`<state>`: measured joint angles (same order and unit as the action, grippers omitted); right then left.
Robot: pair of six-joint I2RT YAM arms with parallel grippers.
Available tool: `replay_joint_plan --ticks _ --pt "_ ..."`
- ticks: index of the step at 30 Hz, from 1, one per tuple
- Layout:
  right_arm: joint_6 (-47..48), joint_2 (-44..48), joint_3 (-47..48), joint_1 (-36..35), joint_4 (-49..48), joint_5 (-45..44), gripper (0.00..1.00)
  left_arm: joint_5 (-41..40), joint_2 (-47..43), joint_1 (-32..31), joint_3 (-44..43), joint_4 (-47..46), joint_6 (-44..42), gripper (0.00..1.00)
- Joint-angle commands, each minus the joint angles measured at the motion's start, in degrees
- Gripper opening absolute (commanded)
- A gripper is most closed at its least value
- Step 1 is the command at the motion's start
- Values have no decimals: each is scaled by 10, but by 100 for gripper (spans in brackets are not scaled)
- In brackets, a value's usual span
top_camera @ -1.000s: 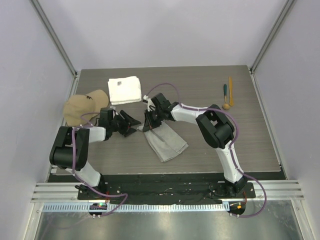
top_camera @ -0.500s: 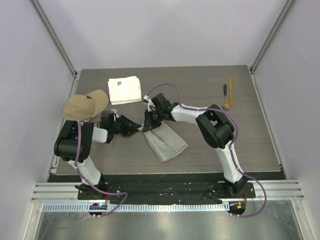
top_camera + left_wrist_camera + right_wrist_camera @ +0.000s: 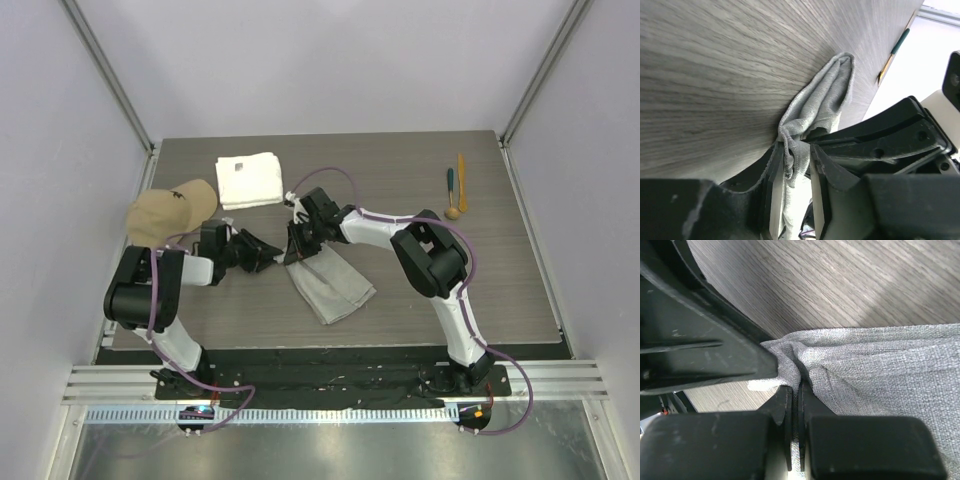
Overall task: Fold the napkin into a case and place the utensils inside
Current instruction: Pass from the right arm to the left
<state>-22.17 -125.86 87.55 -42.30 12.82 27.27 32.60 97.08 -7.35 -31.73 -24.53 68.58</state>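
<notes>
The grey napkin [image 3: 332,282] lies folded into a slanted strip at mid-table. Its upper left end is lifted and bunched. My right gripper [image 3: 296,251] is shut on that end, with a fold of the napkin [image 3: 880,365] pinched between its fingertips [image 3: 796,387]. My left gripper [image 3: 272,258] comes in from the left, nose to nose with the right one. Its jaws [image 3: 794,150] have closed on the bunched corner of the napkin [image 3: 825,100]. The utensils lie far right: a teal-handled, wooden-bowled spoon and an orange stick [image 3: 461,168].
A thick white towel [image 3: 248,180] lies at the back left. A tan cap [image 3: 170,212] sits by the left edge, just behind my left arm. Metal frame posts stand at the table's back corners.
The left gripper's jaws have narrowed from wide open onto the napkin's corner, and the left arm has drawn in slightly. The right gripper has kept its hold and barely moved.
</notes>
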Motion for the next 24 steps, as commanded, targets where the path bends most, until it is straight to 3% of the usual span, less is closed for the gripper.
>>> replay_joint_plan --ticks 1,4,8,10,16,19,24 --pt "10 11 17 -6 7 -18 1 14 -30 2 -15 19 -2 31" --pt "5 10 20 -6 6 -17 1 16 -28 2 -12 17 0 25" --pt "-2 9 22 -9 5 -22 2 23 -18 2 -12 4 3 9" --pt "-7 11 22 -8 7 -23 16 24 -12 2 -19 14 -1 0" --pt "18 78 4 6 69 -44 48 -3 -15 2 -47 110 -55 0" --pt "27 127 -29 32 77 -37 54 -19 -18 2 -64 168 -78 0" --pt "44 152 -62 69 73 -14 54 -25 -28 2 -83 210 -85 0"
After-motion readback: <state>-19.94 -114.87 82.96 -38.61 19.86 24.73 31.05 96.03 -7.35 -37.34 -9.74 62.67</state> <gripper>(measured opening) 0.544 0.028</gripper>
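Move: The napkin's gathered corner stands between my left hand's half-open fingers, about 1 cm to the right of its hand point and level in height. My right hand still pinches that corner, with the bit my left goes for about 1 cm to its left. From my left hand, the rest of the napkin centres about 12 cm right, 6 cm back and 3 cm lower; the folded white cloth lies some 18 cm ahead and 7 cm left. I shut my left fingers on the napkin's corner, pinching it while that hand stays put, then rolls only about 5 degrees. Once they are closed, I open my right fingers to about half, let go of the fabric and draw my right hand away to the right and up, about 5 cm each way. ##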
